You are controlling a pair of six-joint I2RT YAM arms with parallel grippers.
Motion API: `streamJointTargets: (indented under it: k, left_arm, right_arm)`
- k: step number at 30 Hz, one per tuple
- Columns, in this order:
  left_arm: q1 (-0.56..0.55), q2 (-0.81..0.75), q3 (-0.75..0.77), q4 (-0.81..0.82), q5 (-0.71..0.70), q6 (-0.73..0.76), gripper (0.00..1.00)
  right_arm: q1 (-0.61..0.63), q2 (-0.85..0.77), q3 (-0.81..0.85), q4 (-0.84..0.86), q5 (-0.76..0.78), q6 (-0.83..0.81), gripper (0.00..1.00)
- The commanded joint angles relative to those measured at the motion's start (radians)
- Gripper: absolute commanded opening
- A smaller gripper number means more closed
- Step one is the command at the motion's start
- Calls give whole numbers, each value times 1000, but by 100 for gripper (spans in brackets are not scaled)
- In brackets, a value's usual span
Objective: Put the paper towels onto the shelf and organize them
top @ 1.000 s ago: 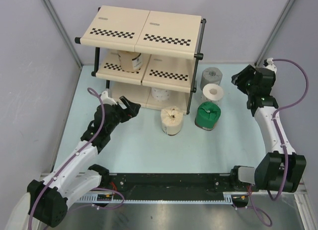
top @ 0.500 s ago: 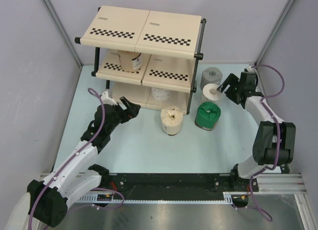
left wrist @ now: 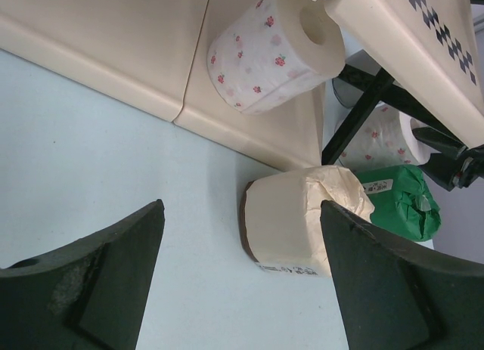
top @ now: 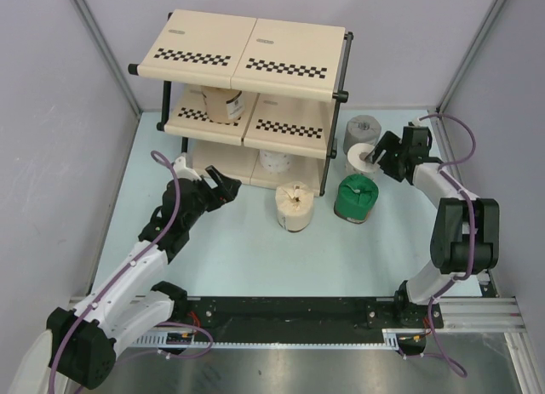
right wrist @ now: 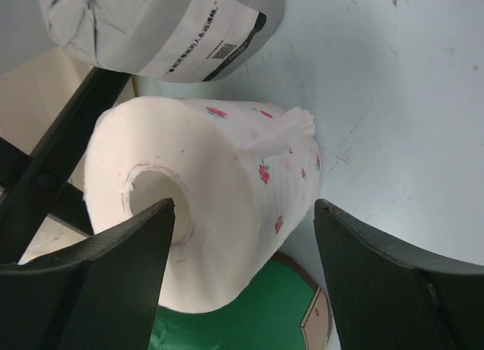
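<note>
The shelf [top: 247, 62] stands at the back, with a tan roll [top: 223, 105] on its middle tier and a white flowered roll [top: 275, 162] on its bottom tier. Four paper towels stand on the table: tan [top: 294, 207] in front of the shelf, green [top: 356, 198], white [top: 364, 158] and grey [top: 363, 128] to its right. My right gripper [top: 381, 156] is open at the white roll [right wrist: 212, 199], one finger at the roll's hole and the other outside the roll, not closed on it. My left gripper [top: 223, 185] hangs open and holds nothing, left of the tan roll [left wrist: 302, 221].
The shelf's black posts [right wrist: 53, 168] run close to the left of the white roll. The green roll [right wrist: 249, 320] and the grey roll [right wrist: 159, 25] crowd it on two sides. Grey walls enclose the table at the left, right and back.
My right arm has come down to the white roll, and one finger is now at the roll's hole, the other outside the roll. The left arm has not moved.
</note>
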Motion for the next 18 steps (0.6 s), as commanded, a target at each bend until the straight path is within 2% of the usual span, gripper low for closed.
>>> streamJointTargets:
  k: [1, 7, 10, 11, 13, 18]
  left_arm:
    - [-3, 3, -11, 9, -8, 4, 89]
    - [-1, -8, -17, 1, -14, 7, 89]
    - [-1, -9, -19, -2, -14, 7, 89]
    - [-1, -9, -21, -2, -14, 7, 89]
    - [-1, -11, -19, -5, -14, 6, 89]
    - [-1, -19, -14, -14, -14, 4, 89]
  right_arm:
    - [12, 40, 18, 11, 33, -10, 78]
    - [17, 74, 16, 23, 54, 1, 66]
    - [17, 82, 16, 30, 45, -4, 54]
    - [17, 82, 16, 22, 44, -4, 46]
    - [17, 73, 16, 13, 48, -2, 39]
    - [17, -42, 16, -6, 94, -21, 35]
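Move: The white paper roll stands just left of the right gripper, its middle about 5 cm to the left, 1 cm ahead and 5 cm down, with the open fingers over its right-hand wall. The grey-wrapped roll is some 9 cm beyond the white roll, and the green roll about 9 cm nearer the base than the white roll. From the left hand the white roll lies roughly 35 cm to the right, 12 cm ahead and 13 cm down. Settle the right gripper about 1 cm down and 1 cm forward, with the left finger in the white roll's core hole and the right finger outside. Then close from wide open to roughly half, until the fingers stop and pinch the right-hand wall between them, the grip effort rising; hold the wrist angle and don't lift yet. ##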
